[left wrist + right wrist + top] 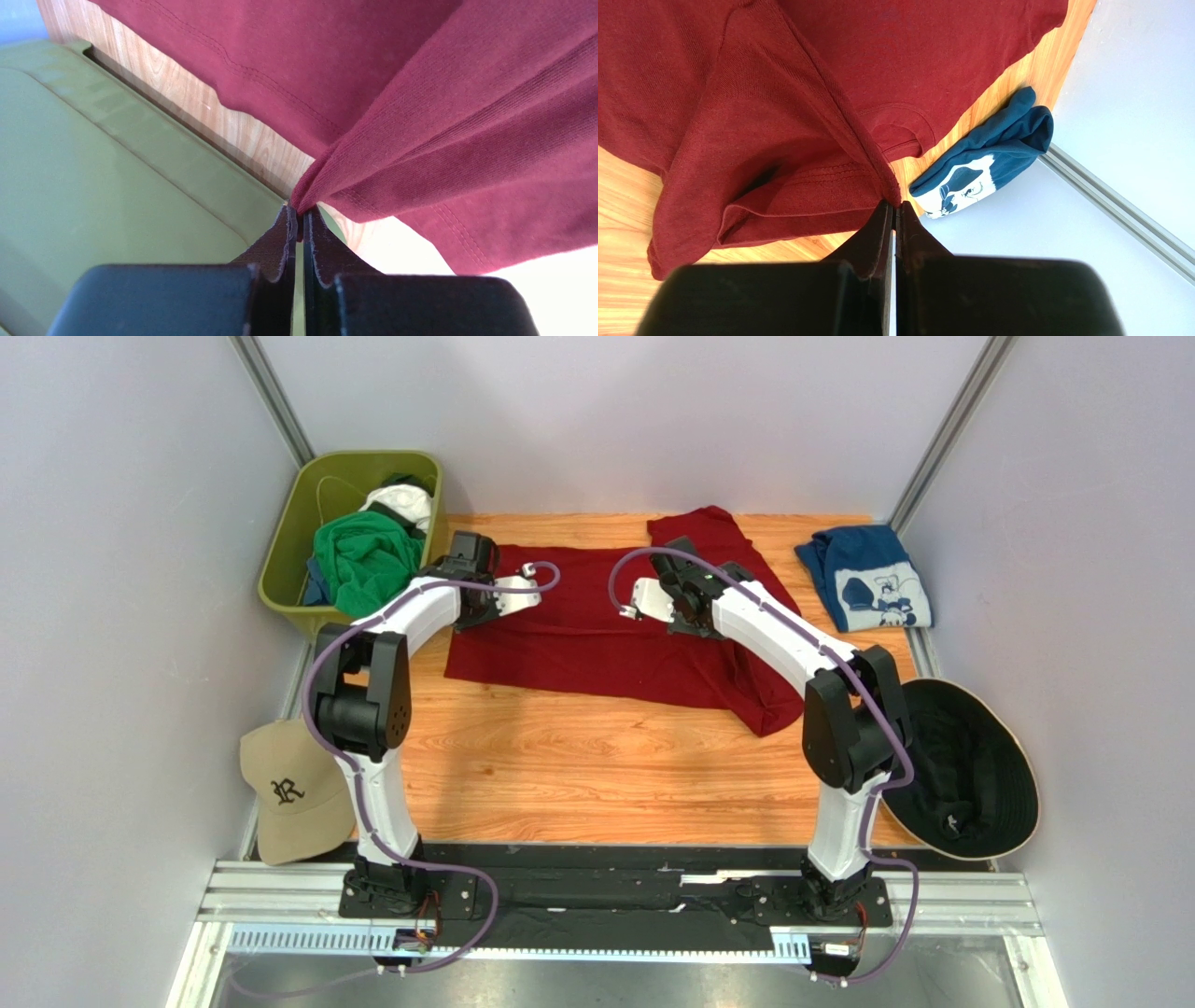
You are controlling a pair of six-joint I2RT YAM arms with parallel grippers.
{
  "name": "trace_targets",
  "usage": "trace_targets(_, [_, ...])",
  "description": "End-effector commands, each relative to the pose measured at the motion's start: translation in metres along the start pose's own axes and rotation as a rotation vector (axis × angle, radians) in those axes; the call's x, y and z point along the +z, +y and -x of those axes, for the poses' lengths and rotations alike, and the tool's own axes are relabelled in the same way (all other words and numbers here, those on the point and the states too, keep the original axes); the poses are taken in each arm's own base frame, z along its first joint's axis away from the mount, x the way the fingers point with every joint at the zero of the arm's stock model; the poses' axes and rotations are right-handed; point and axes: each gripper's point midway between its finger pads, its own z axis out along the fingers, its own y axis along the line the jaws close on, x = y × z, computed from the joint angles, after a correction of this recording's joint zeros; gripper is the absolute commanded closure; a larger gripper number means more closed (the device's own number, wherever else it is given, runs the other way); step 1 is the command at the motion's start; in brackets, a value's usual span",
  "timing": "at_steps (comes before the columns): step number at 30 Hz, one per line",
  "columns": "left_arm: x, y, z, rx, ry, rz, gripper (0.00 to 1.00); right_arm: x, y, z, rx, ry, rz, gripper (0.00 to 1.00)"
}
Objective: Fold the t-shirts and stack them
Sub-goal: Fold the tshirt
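The dark red t-shirt [603, 637] lies spread on the wooden table [589, 770], partly lifted at two points. My left gripper [530, 592] is shut on a pinch of its cloth [393, 126] near the left edge. My right gripper [634, 599] is shut on a fold of the same shirt [773, 140] near the middle. The navy-blue t-shirt [866, 578] with white cartoon print lies folded at the back right; it also shows in the right wrist view [983, 164]. The bright green t-shirt [368, 560] lies bunched in the olive bin [292, 546].
The olive bin at the back left also holds a white item [400, 500]; its wall [105, 175] is close under the left gripper. A tan baseball cap [292, 791] lies at the front left. A round open bin with a dark inside stands at the front right.
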Motion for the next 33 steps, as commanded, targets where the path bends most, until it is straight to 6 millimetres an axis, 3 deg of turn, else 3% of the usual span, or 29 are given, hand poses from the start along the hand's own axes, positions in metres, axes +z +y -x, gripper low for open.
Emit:
trace_targets(1, [0.001,0.019,0.009,-0.011,-0.01,0.068,0.89,-0.001,-0.021,0.002,0.007,0.011,-0.063,1.0])
trace_targets(6, [0.004,0.015,0.008,-0.007,-0.007,0.072,0.72,0.003,-0.025,0.003,0.001,0.025,-0.078,1.0])
trace_targets(7, [0.005,0.013,0.006,-0.005,-0.004,0.07,0.63,0.004,-0.026,0.004,-0.002,0.027,-0.084,1.0])
trace_targets(9, [0.002,0.016,0.008,-0.01,-0.013,0.092,0.53,0.008,-0.027,0.005,-0.007,0.037,-0.088,1.0])
trace_targets(10, [0.003,0.014,0.006,-0.009,-0.01,0.091,0.38,0.009,-0.03,0.006,-0.007,0.037,-0.095,1.0])
trace_targets(13, [0.001,0.016,0.005,-0.018,-0.015,0.113,0.27,0.015,-0.033,0.009,-0.013,0.048,-0.106,1.0])
trace_targets(24, [-0.013,-0.001,-0.001,-0.041,-0.035,0.113,0.25,0.033,-0.037,0.015,-0.043,0.076,-0.121,1.0])
trace_targets(33, [-0.005,-0.02,-0.01,-0.035,-0.012,0.098,0.25,0.036,-0.045,0.017,-0.065,0.096,-0.16,1.0])
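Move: The left hand holds the red t-shirt's near hem corner, with the hem to lay it on some 5 cm below and 2 cm ahead; the far hem corner is about 10 cm ahead, the bin 20 cm left and 9 ahead. From the right hand, pinching the lifted near edge, the shirt's far edge is roughly 9 cm straight ahead and 12 below; the blue shirt is 22 cm right and 5 ahead. Left opens off the hem, then sinks back 3 cm; right, still pinching, goes forward 4 cm and down. ##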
